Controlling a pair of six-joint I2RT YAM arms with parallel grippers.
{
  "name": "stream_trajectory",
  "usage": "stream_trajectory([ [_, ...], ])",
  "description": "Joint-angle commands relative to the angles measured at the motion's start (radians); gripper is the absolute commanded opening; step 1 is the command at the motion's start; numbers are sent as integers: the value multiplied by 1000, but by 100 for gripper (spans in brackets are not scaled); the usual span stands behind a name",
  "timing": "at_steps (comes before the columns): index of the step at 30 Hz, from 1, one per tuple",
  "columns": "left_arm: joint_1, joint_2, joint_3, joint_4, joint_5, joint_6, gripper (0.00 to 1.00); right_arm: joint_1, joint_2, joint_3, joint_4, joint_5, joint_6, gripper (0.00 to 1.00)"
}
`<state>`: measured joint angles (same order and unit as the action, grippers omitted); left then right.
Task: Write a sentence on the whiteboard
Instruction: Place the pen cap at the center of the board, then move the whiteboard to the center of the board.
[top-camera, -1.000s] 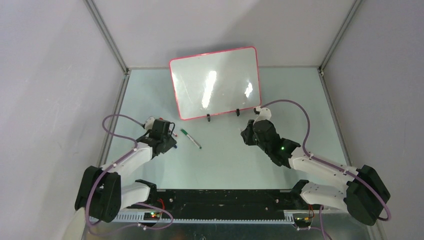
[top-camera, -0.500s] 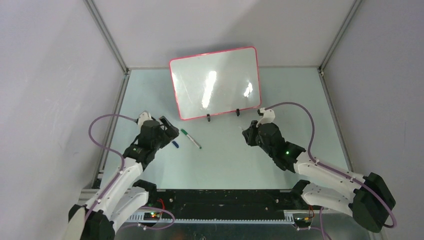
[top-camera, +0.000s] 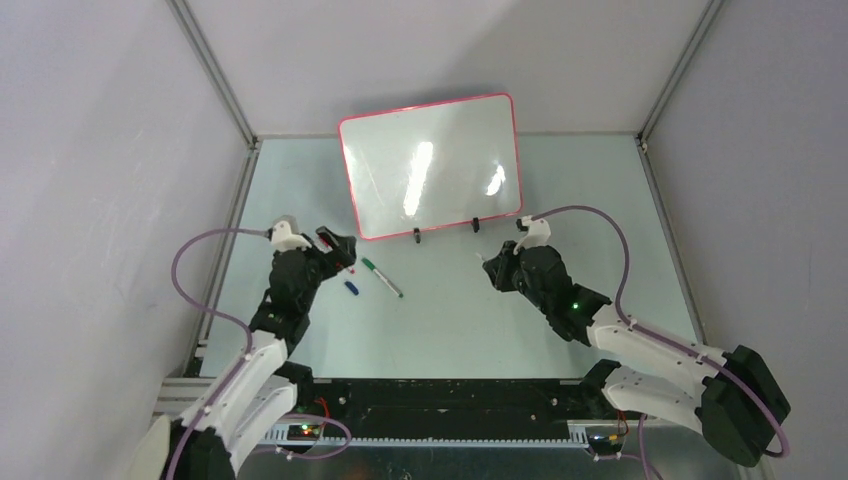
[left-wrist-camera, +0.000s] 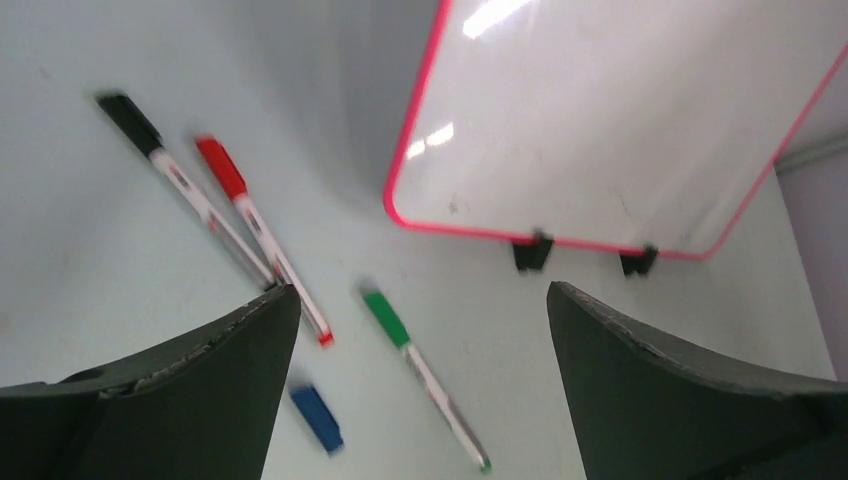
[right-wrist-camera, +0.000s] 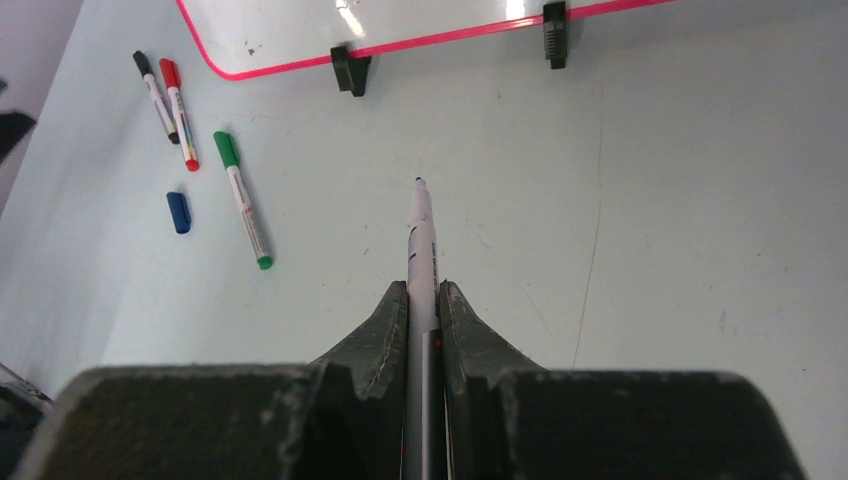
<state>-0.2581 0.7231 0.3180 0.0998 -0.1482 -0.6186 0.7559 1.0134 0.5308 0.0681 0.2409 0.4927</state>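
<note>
The whiteboard (top-camera: 430, 165) leans upright at the back on two black clip feet, with a pink frame (left-wrist-camera: 405, 170) and its lower edge (right-wrist-camera: 450, 38) facing the arms. Its face shows only glare; no sentence is in view. My right gripper (top-camera: 497, 270) (right-wrist-camera: 424, 290) is shut on an uncapped marker (right-wrist-camera: 421, 240), whose tip points toward the board and stops short of its feet. My left gripper (top-camera: 335, 250) (left-wrist-camera: 422, 295) stands open and empty above the table, over a blue cap (left-wrist-camera: 316, 418) and a green-capped marker (left-wrist-camera: 420, 375).
Left of the board's feet, a red-capped marker (left-wrist-camera: 255, 235) and a black-capped marker (left-wrist-camera: 180, 185) lie side by side. The green-capped marker (top-camera: 381, 277) and the blue cap (top-camera: 350, 288) lie just right of the left gripper. Grey walls close the table in.
My left gripper has opened wide, and the blue cap now lies loose on the table. The left arm has risen and moved slightly toward the board. The right gripper shifted slightly, still holding its marker.
</note>
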Motion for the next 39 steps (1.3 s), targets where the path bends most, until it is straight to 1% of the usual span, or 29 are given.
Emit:
stream_trajectory([
  [1, 111, 173, 54, 332, 47, 44, 99, -8, 15, -11, 72, -25, -11, 0],
  [2, 129, 218, 65, 397, 95, 42, 99, -10, 19, -12, 75, -32, -11, 0],
  [3, 157, 297, 98, 422, 119, 32, 99, -13, 25, -12, 82, -46, -12, 0],
  [4, 172, 338, 118, 456, 148, 24, 99, -13, 29, -12, 85, -52, -12, 0],
  [5, 201, 416, 154, 495, 184, 2, 98, -14, 34, -12, 87, -71, -16, 0],
  [6, 216, 452, 189, 517, 206, -33, 98, -15, 36, -12, 86, -78, -18, 0],
  [8, 264, 593, 229, 625, 321, -92, 98, -15, 30, -13, 72, -81, -25, 0],
  [9, 292, 625, 241, 715, 404, -113, 99, -15, 25, -13, 66, -72, -25, 0],
  [10, 305, 684, 264, 751, 442, -147, 99, -15, 13, -18, 58, -64, -24, 0],
  [11, 308, 708, 274, 808, 499, -158, 99, -16, 6, -22, 54, -53, -22, 0],
  [12, 309, 748, 297, 823, 522, -170, 99, -17, -12, -34, 53, -47, -22, 0],
  [19, 333, 848, 400, 825, 693, -170, 97, -41, -68, -77, 66, -30, -1, 0],
  [23, 347, 899, 493, 736, 734, -167, 91, -62, -65, -80, 70, -51, 21, 0],
  [25, 357, 906, 526, 674, 741, -148, 90, -67, -77, -80, 62, -65, 27, 0],
  [28, 373, 899, 573, 486, 707, -107, 89, -68, -107, -92, 62, -75, 38, 0],
  [31, 382, 898, 574, 427, 687, -84, 88, -69, -149, -117, 75, -64, 38, 0],
  [33, 383, 929, 553, 480, 692, -110, 87, -73, -166, -131, 89, -53, 36, 0],
  [34, 382, 944, 550, 547, 718, -122, 86, -76, -170, -138, 98, -62, 33, 0],
  [35, 382, 981, 551, 578, 740, -147, 83, -78, -175, -151, 124, -69, 33, 0],
  [38, 382, 1043, 549, 754, 848, -192, 78, -81, -174, -165, 155, -100, 44, 0],
  [39, 382, 1064, 550, 784, 882, -210, 77, -81, -172, -165, 162, -106, 44, 0],
])
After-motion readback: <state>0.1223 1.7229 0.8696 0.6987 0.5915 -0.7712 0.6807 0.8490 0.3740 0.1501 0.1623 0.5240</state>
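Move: The whiteboard's left edge, at mid height, is about 19 cm ahead of the empty, open left hand, 1 cm right and roughly level with it. On the table some 12 cm below that hand, the red marker lies 5 cm ahead and 5 left, the green marker 1 back and 7 right, and the blue pen cap 4 back and 1 left. From the right hand, that board edge is about 23 cm ahead and 32 left, about level. The left hand leaves the pen cap and markers behind and swings some 18 cm forward to the whiteboard's left edge, quickly at first, bowing a little left, then rising to about 6 cm up before sinking back by half as it turns some 20 degrees clockwise and rolls its left side down. Its wide-open fingers come up to the edge and begin to narrow, though contact can't be made out, while the right hand keeps its grip on the uncapped marker and drifts about 2 cm right. ##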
